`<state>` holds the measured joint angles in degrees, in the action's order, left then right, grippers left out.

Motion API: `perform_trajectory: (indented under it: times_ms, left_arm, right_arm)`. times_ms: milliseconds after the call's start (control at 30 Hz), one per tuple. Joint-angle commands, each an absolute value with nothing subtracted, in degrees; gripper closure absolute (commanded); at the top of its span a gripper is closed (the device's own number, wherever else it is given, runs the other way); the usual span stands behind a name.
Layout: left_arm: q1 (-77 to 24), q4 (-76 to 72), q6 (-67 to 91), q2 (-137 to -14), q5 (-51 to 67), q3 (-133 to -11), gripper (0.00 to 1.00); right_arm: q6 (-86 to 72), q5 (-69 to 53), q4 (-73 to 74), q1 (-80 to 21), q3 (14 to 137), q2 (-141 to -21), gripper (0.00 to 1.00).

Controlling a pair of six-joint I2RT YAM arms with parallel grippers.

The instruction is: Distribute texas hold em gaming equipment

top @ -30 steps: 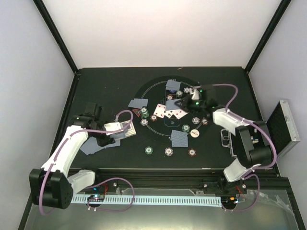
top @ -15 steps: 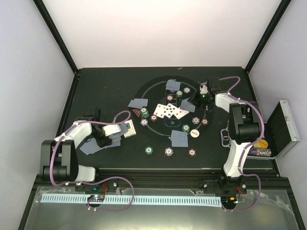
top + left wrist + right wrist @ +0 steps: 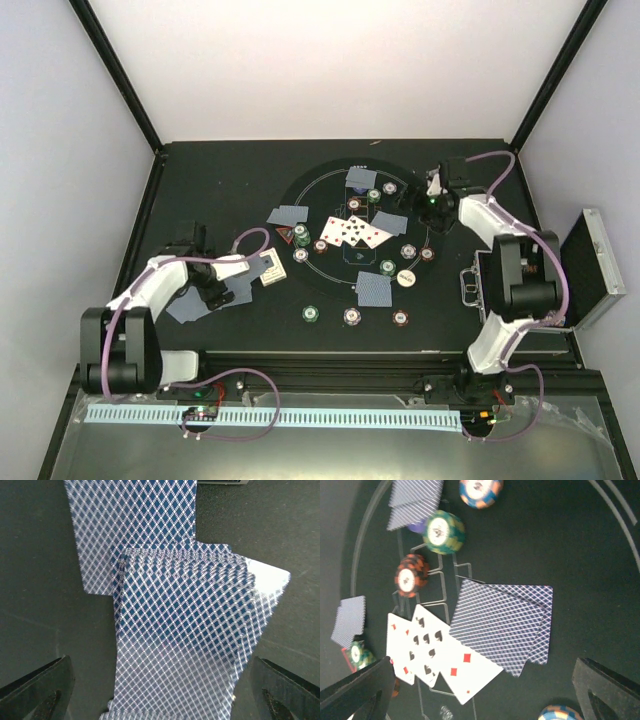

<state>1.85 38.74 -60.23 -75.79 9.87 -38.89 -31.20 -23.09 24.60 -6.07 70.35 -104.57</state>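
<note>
Playing cards and poker chips lie spread over the round printed layout. Three face-up cards [image 3: 355,231] [image 3: 435,655] lie fanned at its middle, with a face-down pair [image 3: 390,222] [image 3: 505,625] beside them. Green [image 3: 444,531] and red-brown [image 3: 411,575] chips sit close by. My right gripper [image 3: 420,203] [image 3: 482,695] hovers open above that pair, holding nothing. Off the layout to the left lies a fanned pile of face-down cards [image 3: 198,300] [image 3: 175,630]. My left gripper [image 3: 212,285] [image 3: 160,697] stands open over it, jaws wide either side, gripping nothing.
A small patterned box [image 3: 268,268] lies just right of the left gripper. More face-down pairs [image 3: 288,215] [image 3: 374,290], a red triangle marker [image 3: 286,236], a white button [image 3: 405,277] and a row of chips [image 3: 352,316] dot the layout. The open silver case [image 3: 592,265] stands at the right edge.
The right gripper has gone from shut to open, the left from half open to wide open. The right gripper pulled back from the face-up cards toward the far right. The left gripper let go over the pile and its arm folded leftward.
</note>
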Motion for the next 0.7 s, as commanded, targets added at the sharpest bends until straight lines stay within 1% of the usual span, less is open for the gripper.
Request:
perform_trajectory:
  times_ms: [0,100,167,233,300,333,400,500,600,667]
  left_arm:
    - [2.83,44.65,-61.74,-70.35,12.02,-41.1,0.01]
    - [3.29,49.53,-61.65,-67.98,14.65,-44.05,0.01]
    - [3.38,51.12,-59.31,-66.46,17.34,-47.05,0.01]
    - [3.37,49.95,-53.99,-65.94,20.42,-50.17,0.01]
    - [3.56,45.64,-46.55,-65.29,24.84,-52.33,0.01]
    - [3.66,41.87,-40.65,-64.51,26.66,-52.23,0.01]
    - [3.7,31.89,-32.26,-62.56,29.65,-48.61,0.01]
    - [3.62,11.98,-20.81,-60.01,29.53,-39.41,0.01]
    - [3.69,-9.88,-13.81,-60.14,27.58,-29.73,0.01]
    - [3.65,-20.33,-11.66,-61.18,26.8,-24.45,0.01]
  right_arm:
    - [-28.26,-18.33,29.09,-6.0,70.36,-96.63,0.0]
    - [-27.23,-15.89,30.91,-6.06,69.81,-91.79,0.0]
    - [-26.64,-12.06,30.71,-6.06,68.06,-87.76,0.0]
    - [-26.39,-4.54,29.6,-6.04,65.41,-83.07,0.0]
    - [-25.14,6.98,24.97,-6.04,59.78,-76.27,0.0]
    - [-23.09,10.76,20.22,-6.13,55.13,-72.79,0.0]
    - [-18.65,17.1,4.69,-6.15,43.86,-64.71,0.0]
    - [-10.87,24.86,-15.59,-6.15,27.43,-56.14,0.0]
    - [-8.28,32.55,-28.57,-6.01,18.84,-54.99,0.0]
    - [-7.1,33.85,-32.38,-5.94,17.22,-57.18,0.0]
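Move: Nothing is held. The two-card hand just dealt lies about 6 cm left of the right hand, level with it and 7 cm below; the face-up cards are some 13 cm left and 2 back, the blue-white chips about 7 cm straight back. From the left hand, the face-down stack lies about 4 cm right, 2 ahead and 3 below; the card box is 14 cm right, 7 ahead. Both open hands rise some 12 cm off their cards, tilting up, left going forward, right swinging rightward and back. ##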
